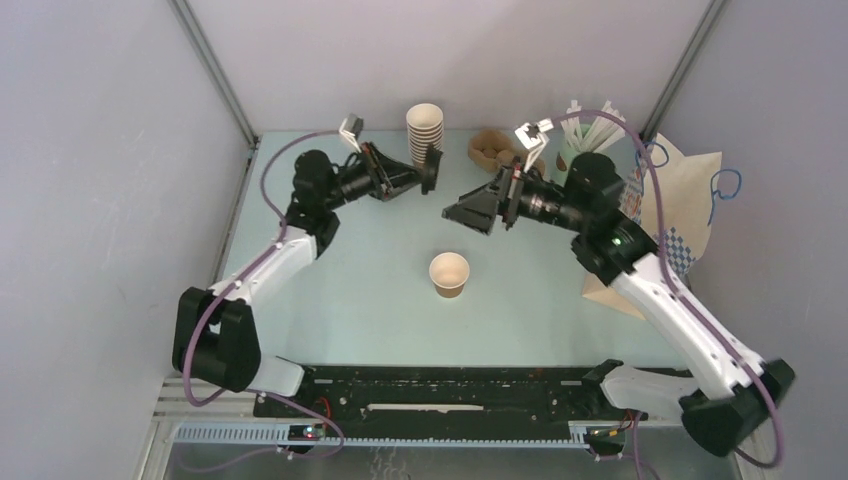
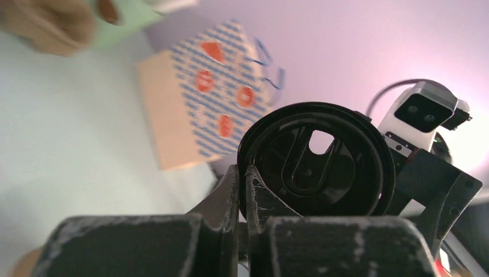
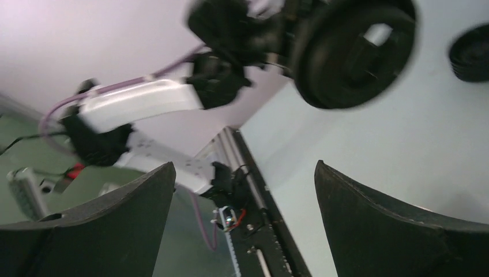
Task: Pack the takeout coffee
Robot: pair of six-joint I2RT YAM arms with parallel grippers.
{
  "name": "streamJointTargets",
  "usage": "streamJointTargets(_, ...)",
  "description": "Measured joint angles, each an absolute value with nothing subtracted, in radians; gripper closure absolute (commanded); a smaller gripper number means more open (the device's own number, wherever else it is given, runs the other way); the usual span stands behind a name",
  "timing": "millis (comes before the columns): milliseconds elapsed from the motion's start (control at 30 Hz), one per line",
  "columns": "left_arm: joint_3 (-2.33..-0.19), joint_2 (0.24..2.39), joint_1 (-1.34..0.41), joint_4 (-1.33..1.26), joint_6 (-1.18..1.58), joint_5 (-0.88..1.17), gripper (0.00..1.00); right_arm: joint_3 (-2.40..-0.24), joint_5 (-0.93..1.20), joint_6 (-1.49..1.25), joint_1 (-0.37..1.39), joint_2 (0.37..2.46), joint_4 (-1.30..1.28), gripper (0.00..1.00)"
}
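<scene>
The takeout coffee, a small brown paper cup [image 1: 449, 273], stands upright and uncovered in the middle of the table. My left gripper [image 1: 432, 168] hovers at the back, above and to the left of the cup. In the left wrist view it [image 2: 242, 173] is shut on the rim of a round black lid [image 2: 323, 156]. Facing it from the right, my right gripper [image 1: 470, 212] is open with nothing between its fingers. The right wrist view shows it [image 3: 245, 173] spread wide, with the lid [image 3: 352, 52] blurred ahead of it.
A stack of paper cups [image 1: 424, 133] stands at the back, with a brown pulp tray [image 1: 492, 148] to its right. A pale green cup with straws [image 1: 572, 140] and a patterned paper bag [image 1: 690, 200] sit at the right. Another dark round object [image 3: 470, 52] lies on the table.
</scene>
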State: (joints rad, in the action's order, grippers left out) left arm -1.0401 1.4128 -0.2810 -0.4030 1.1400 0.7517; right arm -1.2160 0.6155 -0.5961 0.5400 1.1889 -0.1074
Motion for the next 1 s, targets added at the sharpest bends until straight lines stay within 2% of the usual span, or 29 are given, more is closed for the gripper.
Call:
streamJointTargets(233,-0.953,1.412,-0.434,-0.884,1.491,0.793,1.00,-1.208,0.571,-0.597,0.604,1.039,-0.121,0.00)
streamJointTargets(367,-0.953,1.413,-0.464,-1.024,1.579,0.791,1.00,-1.190,0.495,-0.597,0.611,1.036,-0.167,0.00)
streamJointTargets(1000,-0.927,1.457,-0.480,-1.058,1.615,0.759,1.00,-1.228,0.374,-0.641,0.633,1.105,-0.115,0.05)
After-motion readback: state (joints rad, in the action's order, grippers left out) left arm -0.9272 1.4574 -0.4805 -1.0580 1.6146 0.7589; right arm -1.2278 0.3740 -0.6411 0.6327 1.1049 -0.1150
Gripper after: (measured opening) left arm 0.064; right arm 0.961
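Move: The left hand's held lid goes to the right hand's open fingers, about 10 cm back, 8 right and 4 above the left hand. From the right hand, that held lid is about 10 cm ahead, 8 left, nearly level; the single cup is 1 ahead, 2 left, 28 below, the lid stack 31 ahead, 19 left, 31 below. Left hand carries the lid about 8 cm back, up and right, rolling, towards the right hand's still-open fingers. ##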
